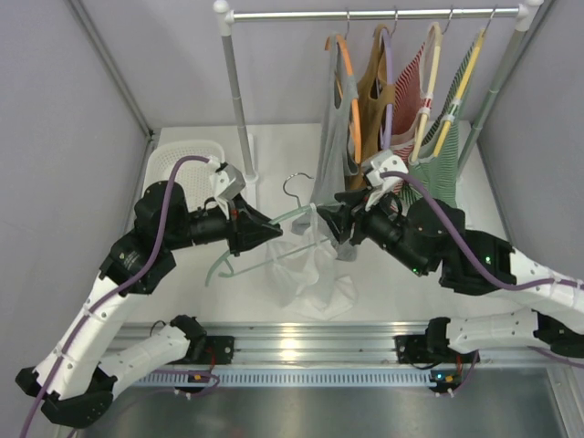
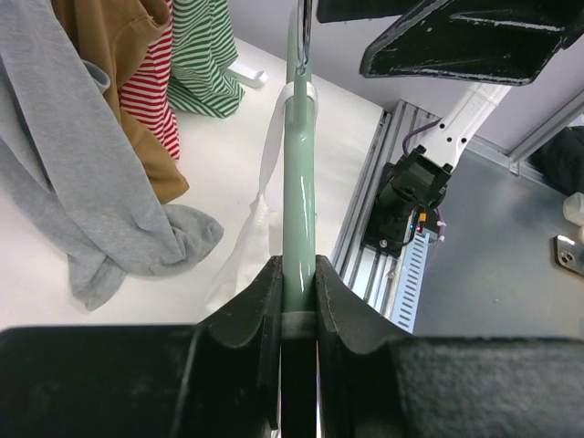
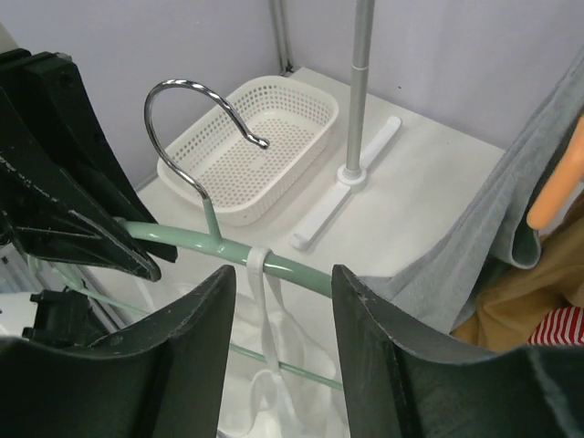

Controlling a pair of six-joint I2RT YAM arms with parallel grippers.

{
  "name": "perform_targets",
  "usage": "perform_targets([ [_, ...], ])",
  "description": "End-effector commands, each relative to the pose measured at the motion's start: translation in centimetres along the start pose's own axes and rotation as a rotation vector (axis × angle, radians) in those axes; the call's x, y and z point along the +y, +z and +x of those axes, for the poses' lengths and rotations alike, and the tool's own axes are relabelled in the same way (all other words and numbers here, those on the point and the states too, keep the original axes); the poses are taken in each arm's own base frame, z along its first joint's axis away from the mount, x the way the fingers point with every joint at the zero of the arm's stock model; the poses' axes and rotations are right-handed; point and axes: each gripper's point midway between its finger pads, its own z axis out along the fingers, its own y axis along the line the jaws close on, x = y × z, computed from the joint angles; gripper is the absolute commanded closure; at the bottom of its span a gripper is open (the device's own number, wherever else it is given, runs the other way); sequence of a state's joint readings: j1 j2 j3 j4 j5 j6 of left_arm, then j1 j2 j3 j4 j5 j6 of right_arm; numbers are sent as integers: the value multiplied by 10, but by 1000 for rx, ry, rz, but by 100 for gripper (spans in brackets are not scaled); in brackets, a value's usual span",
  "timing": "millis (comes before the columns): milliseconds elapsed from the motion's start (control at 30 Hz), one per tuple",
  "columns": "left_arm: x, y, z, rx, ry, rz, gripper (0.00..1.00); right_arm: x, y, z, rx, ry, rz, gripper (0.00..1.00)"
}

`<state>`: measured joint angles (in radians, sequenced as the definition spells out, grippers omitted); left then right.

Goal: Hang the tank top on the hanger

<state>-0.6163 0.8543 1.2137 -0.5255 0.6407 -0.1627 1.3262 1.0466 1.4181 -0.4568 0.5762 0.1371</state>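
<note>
The pale green hanger [image 1: 294, 216] hangs above the table between both arms, its metal hook [image 3: 196, 96] pointing up. My left gripper [image 2: 298, 274] is shut on the hanger's [image 2: 299, 182] left arm. One strap [image 3: 257, 265] of the white tank top [image 1: 319, 278] loops over the hanger's [image 3: 182, 239] right arm, just past the hook. The rest of the top droops below onto the table. My right gripper [image 3: 285, 278] stands open just in front of that strap, its jaws either side of it and holding nothing. It faces the left gripper [image 1: 274, 228] closely in the top view.
A clothes rail [image 1: 365, 14] at the back carries a grey top [image 1: 333, 155], a brown top [image 1: 372, 91] and red-striped [image 1: 411, 91] and green-striped [image 1: 438, 173] tops. The grey top hangs right behind my right gripper [image 1: 330, 219]. A white basket [image 1: 187, 164] sits back left beside the rack post [image 1: 235, 91].
</note>
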Motion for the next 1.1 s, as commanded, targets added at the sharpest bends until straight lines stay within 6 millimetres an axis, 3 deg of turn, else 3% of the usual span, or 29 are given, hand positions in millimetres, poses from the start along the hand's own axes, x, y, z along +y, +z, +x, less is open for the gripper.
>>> perform_targets([
  [0,-6,-3,-30,-107,61,10,100,-10,-16,-1,-24,71,8,54],
  [400,-8,-4,-37,-117,60,8,100,12,11,35,73,43,-12,56],
  [533,-10,-7,-38,-114,61,2,100,11,19,40,84,36,14,64],
  [833,-5,-16,-38,-110,65,-58,100,-11,4,22,39,79,89,98],
  [1067,-5,-25,-43,-128,74,-98,100,-18,-7,6,14,112,102,100],
])
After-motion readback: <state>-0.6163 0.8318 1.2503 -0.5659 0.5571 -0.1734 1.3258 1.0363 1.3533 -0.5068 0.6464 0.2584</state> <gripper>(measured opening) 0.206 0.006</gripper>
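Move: Just left of the open right fingers, the tank top strap looped over the hanger hangs about 3 cm to the left, 1 cm ahead and 4 cm lower. The hanger's hook stands roughly 7 cm left and 3 cm ahead, slightly above the hand; the tank top body dangles some 16 cm below and 4 cm left. From the left hand, which holds the hanger, the strap lies about 9 cm right, 3 cm ahead, roughly level. Easing a little right first, the right hand drops about 5 cm and swings left to the strap beside the bar, then shuts its half-open fingers and pinches the strap. Holding it, the hand draws back right about 3 cm while rising some 2 cm. The left hand keeps its grip on the hanger, edging up and left by a centimetre near the end. ##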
